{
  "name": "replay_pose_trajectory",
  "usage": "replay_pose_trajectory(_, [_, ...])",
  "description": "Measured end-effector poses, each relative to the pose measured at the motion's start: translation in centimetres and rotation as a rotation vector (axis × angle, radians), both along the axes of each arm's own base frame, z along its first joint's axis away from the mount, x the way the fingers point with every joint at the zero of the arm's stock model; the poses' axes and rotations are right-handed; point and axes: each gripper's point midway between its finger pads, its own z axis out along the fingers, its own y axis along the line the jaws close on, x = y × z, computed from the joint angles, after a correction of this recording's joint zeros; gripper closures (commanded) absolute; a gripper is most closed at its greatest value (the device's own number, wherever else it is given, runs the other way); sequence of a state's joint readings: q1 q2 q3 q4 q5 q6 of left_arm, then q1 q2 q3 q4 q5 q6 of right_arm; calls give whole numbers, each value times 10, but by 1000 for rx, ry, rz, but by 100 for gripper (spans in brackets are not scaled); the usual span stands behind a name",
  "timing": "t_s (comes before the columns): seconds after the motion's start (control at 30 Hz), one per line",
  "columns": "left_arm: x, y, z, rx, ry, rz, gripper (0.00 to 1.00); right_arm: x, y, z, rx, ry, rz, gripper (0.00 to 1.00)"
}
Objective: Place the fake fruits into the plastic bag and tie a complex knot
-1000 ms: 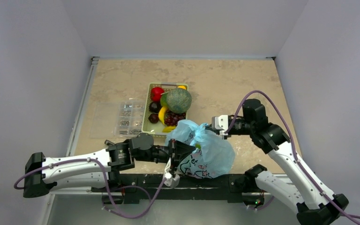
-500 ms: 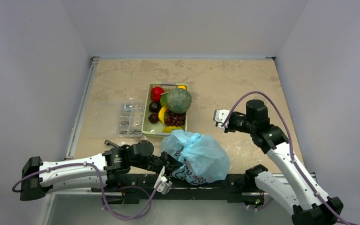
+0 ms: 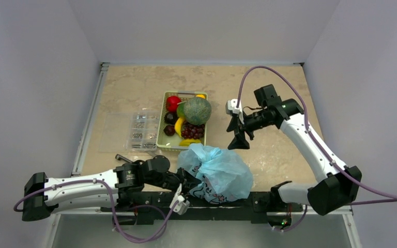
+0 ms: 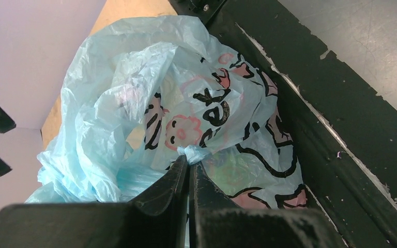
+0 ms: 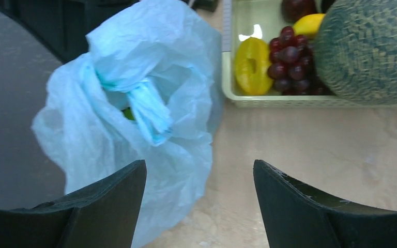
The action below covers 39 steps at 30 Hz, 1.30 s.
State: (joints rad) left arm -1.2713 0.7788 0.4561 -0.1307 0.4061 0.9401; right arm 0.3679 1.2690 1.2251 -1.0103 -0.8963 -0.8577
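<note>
The light-blue plastic bag [image 3: 218, 173] lies crumpled at the near table edge. My left gripper [image 3: 186, 182] is shut on a small pinch of its printed side [image 4: 188, 157]. In the right wrist view the bag [image 5: 108, 134] has a bunched twist of handle [image 5: 151, 111] at its top; I cannot tell whether it is a knot. Something green [image 5: 128, 113] shows inside. My right gripper [image 3: 238, 140] hangs open above the table beyond the bag, nothing between its fingers [image 5: 199, 164]. Fake fruits fill the green basket [image 3: 161, 138]: melon [image 3: 196, 110], red apple [image 3: 173, 103], grapes [image 3: 192, 130], banana [image 3: 178, 125].
A clear compartment box [image 3: 134, 132] lies left of the basket. A black rail [image 3: 248, 199] runs along the near edge right under the bag. Walls close the table on three sides.
My right gripper let go of the bag's top, opened, and turned almost in place. The bag slumped. My left gripper drew back toward the near edge with its pinch.
</note>
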Motion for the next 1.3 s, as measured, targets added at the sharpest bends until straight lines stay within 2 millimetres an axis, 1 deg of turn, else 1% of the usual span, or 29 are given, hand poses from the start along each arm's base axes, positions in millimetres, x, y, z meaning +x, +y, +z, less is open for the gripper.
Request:
replay_pose_trajectory(0.1, [0, 0, 1, -3, -7, -3, 100, -22, 2, -2, 10, 101, 52, 31])
replay_pose_trajectory(0.17, [0, 0, 1, -4, -12, -5, 100, -31, 6, 0, 21, 148, 88, 31])
replay_pose_trajectory(0.27, [0, 0, 1, -3, -13, -6, 100, -39, 12, 2, 41, 208, 128, 36])
replay_pose_trajectory(0.37, [0, -1, 0, -3, -15, -8, 100, -40, 17, -1, 52, 252, 138, 37])
replay_pose_trajectory(0.6, [0, -1, -2, 4, -16, -12, 100, -29, 30, -5, 73, 246, 114, 38])
replay_pose_trajectory(0.83, [-1, -1, -1, 2, -17, -17, 100, -38, 42, -16, 65, 254, 149, 38])
replay_pose_trajectory(0.97, [-1, -2, -1, -2, -17, -19, 100, -42, 44, -28, 41, 255, 158, 38])
replay_pose_trajectory(1.07, [-1, -2, -1, -1, -17, -19, 100, -45, 45, -33, 25, 253, 168, 39])
replay_pose_trajectory(1.13, [-1, -2, -1, -1, -18, -19, 100, -48, 47, -36, 19, 248, 178, 45])
replay_pose_trajectory(1.17, [-1, -2, -1, -1, -18, -19, 100, -49, 49, -37, 19, 246, 186, 53])
replay_pose_trajectory(1.2, [-1, -2, -1, -1, -18, -20, 100, -50, 50, -38, 20, 244, 191, 68])
replay_pose_trajectory(1.27, [-1, -2, -1, 0, -18, -19, 100, -52, 53, -39, 18, 243, 195, 94])
replay_pose_trajectory(1.3, [-1, -2, -1, 0, -18, -19, 100, -51, 54, -39, 20, 238, 198, 100])
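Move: The bag's twisted strand, which the right hand goes for, stands out of the bag some 6 cm back, 6 cm left and about 5 cm below the open fingers. The bag's full body lies about 15 cm back, 4 cm left and 13 cm lower. The fruit basket is about 5 cm ahead and 18 cm left, its yellow fruit 4 cm back and 14 cm left, both some 18 cm lower. From the left hand the strand is about 11 cm ahead, 5 cm right and 3 cm higher. The right fingers close from wide open onto the bag's twisted strand and pinch it between their tips at the end. To get there the hand first darts back about 4 cm, then works left and, later, down and slightly back, turning some 15-20 degrees on the way. The left hand holds still, keeping its own shut grip on the bag's other twisted end. ##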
